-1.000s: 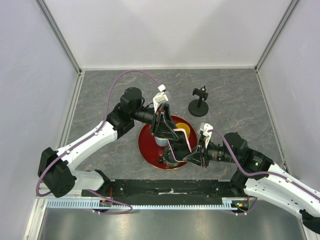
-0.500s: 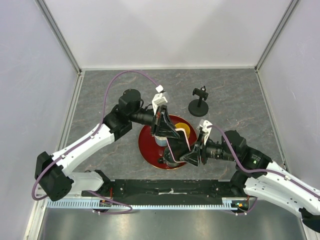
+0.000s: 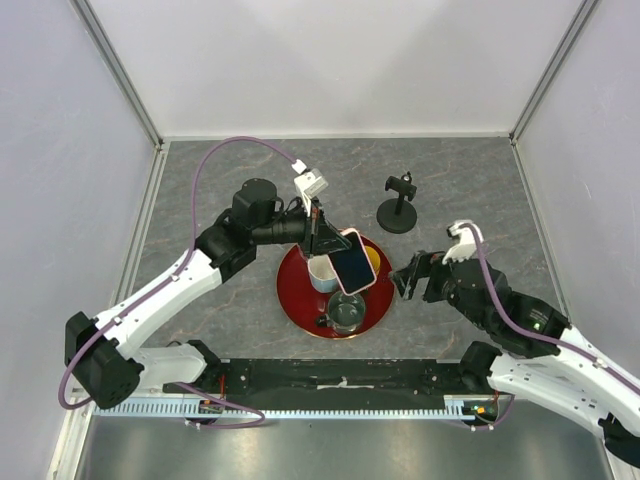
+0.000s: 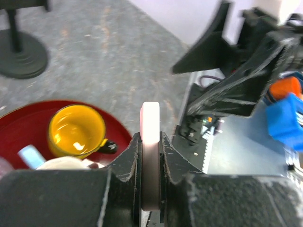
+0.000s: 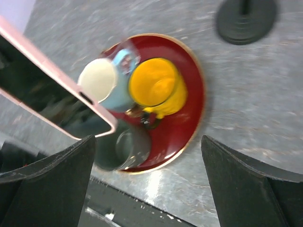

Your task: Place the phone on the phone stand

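The phone (image 3: 352, 262), black screen with a pale pink case edge, hangs tilted above the red tray. My left gripper (image 3: 322, 238) is shut on its upper end. In the left wrist view the pink edge of the phone (image 4: 150, 124) stands squeezed between the fingers of the left gripper (image 4: 150, 141). My right gripper (image 3: 405, 277) is open, apart from the phone, to its right. Its wrist view shows the phone (image 5: 52, 94) at upper left, outside the right gripper (image 5: 147, 142). The phone stand (image 3: 398, 205), black with a round base, stands behind the tray, with nothing in its clamp.
A red round tray (image 3: 292, 298) holds a yellow cup (image 3: 368, 258), a white cup (image 3: 320, 272) and a clear glass (image 3: 347, 312) below the phone. The stand's disc base (image 5: 246, 19) lies beyond the tray. Grey walls close the table on three sides.
The right gripper has opened, let go of the phone and drawn back to the right. The left gripper has shut on the phone and now holds it alone above the tray.
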`<state>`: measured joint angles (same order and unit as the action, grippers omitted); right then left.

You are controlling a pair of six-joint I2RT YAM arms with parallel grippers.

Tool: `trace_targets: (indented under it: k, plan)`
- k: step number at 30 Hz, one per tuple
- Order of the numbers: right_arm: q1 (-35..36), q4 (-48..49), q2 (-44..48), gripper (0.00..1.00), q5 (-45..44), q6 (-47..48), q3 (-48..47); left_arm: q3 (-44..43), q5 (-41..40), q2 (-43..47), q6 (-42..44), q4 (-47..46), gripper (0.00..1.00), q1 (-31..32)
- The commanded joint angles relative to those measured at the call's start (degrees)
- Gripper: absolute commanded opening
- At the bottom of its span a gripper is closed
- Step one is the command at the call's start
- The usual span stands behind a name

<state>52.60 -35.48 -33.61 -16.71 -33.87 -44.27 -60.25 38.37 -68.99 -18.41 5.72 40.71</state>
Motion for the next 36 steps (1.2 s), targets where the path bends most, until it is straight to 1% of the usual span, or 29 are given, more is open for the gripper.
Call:
trace_targets:
  k: [1,2,4,5,7,8,9,10,11,13,15,17,19,20,21,23,26,32,36]
  plan:
    - [-0.1,-12.0,-1.3,0.98,-21.2,-10.9,-6.9,-4.2,-12.4,2.3,1.4,3.3,0.02,-1.6]
    - [-0.2,-12.9,-4.4,0.98,-24.6,-11.0,-7.9,-4.1,-12.5,2.5,1.1,3.2,0.02,-1.9]
    - [-0.8,-13.9,-9.0,0.98,-26.4,-9.6,-11.8,-3.9,-11.9,2.7,-0.3,2.5,0.02,-2.8]
    - [-2.8,-14.1,-14.3,0.98,-26.4,-8.7,-13.5,-3.7,-11.9,2.8,-0.8,2.3,0.02,-3.0]
    - [-6.7,-13.7,-19.6,0.98,-24.0,-6.0,-18.2,-3.5,-12.5,3.0,-1.1,2.0,0.02,-3.2]
    - [-11.4,-12.9,-24.4,0.98,-22.3,-4.6,-19.4,-3.4,-12.6,2.9,-1.3,2.0,0.02,-3.2]
    - [-14.2,-12.0,-26.4,0.98,-16.9,-3.5,-20.5,-3.2,-12.4,2.9,-1.6,1.8,0.02,-3.2]
    - [-16.7,-9.6,-28.3,0.98,-14.4,-1.0,-21.8,-3.1,-11.9,2.9,-1.8,1.6,0.02,-3.4]
    - [-20.5,-8.6,-31.5,0.98,-12.5,-0.3,-22.3,-2.9,-11.5,2.9,-2.1,0.9,0.02,-3.5]
    - [-22.5,-5.5,-34.4,0.97,-9.5,1.9,-23.8,-2.5,-10.8,3.2,-2.8,0.4,0.02,-3.7]
    - [-23.9,-4.1,-38.3,0.98,-8.9,2.9,-25.0,-2.1,-11.6,3.6,-3.5,0.3,0.02,-3.7]
    - [-24.5,-3.6,-42.1,0.98,-10.1,3.9,-27.2,-1.9,-12.2,3.7,-2.9,0.1,0.02,-3.9]
    - [-24.7,-2.7,-44.5,0.94,-11.7,5.2,-29.2,-2.2,-13.4,3.3,-2.4,0.9,0.02,-4.3]
    - [-24.9,-1.9,-46.2,0.9,-12.1,7.8,-29.6,-2.2,-13.6,3.3,-1.5,1.1,0.02,-4.5]
    - [-25.0,-1.2,-46.7,0.83,-12.3,8.9,-29.8,-2.0,-13.8,3.3,-1.2,1.0,0.02,-4.6]
    - [-25.3,0.8,-47.3,0.78,-13.0,10.9,-29.7,-1.6,-14.5,3.2,0.0,0.6,0.02,-4.8]
    - [-26.6,3.6,-47.4,0.67,-12.2,12.4,-28.5,-2.1,-13.7,3.2,0.1,0.4,0.02,-4.8]
    - [-28.7,7.3,-50.1,0.58,-7.5,14.7,-28.4,-1.4,-13.1,3.3,0.0,-1.2,0.02,-4.8]
    - [-28.7,7.8,-51.6,0.57,-5.6,14.9,-28.9,-2.3,-14.5,3.1,1.1,1.0,0.02,-4.1]
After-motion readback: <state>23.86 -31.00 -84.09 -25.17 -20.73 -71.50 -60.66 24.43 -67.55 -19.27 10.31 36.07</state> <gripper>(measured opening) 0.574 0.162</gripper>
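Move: My right hand is empty and wide open; the phone stand is about 23 cm ahead of it, 1 cm to its right and some 10 cm lower. The phone is 5 cm ahead, 10 cm left and 2 cm higher; the yellow mug is 8 cm ahead, 9 cm left and 15 cm below. From my left hand, still holding the phone, the stand is 16 cm ahead, 14 cm right and 17 cm down, with the yellow mug 2 cm ahead, 5 cm right and 21 cm down. I reach my right hand about 21 cm forward to the stand, swinging right first and then sinking slightly, to come in close on the right side of its head. On the way I turn the wrist clockwise some 30 degrees, roll its left side down and narrow the fingers to a little over half. My left hand keeps its grip and carries the phone forward and left over the tray, turning counter-clockwise. ##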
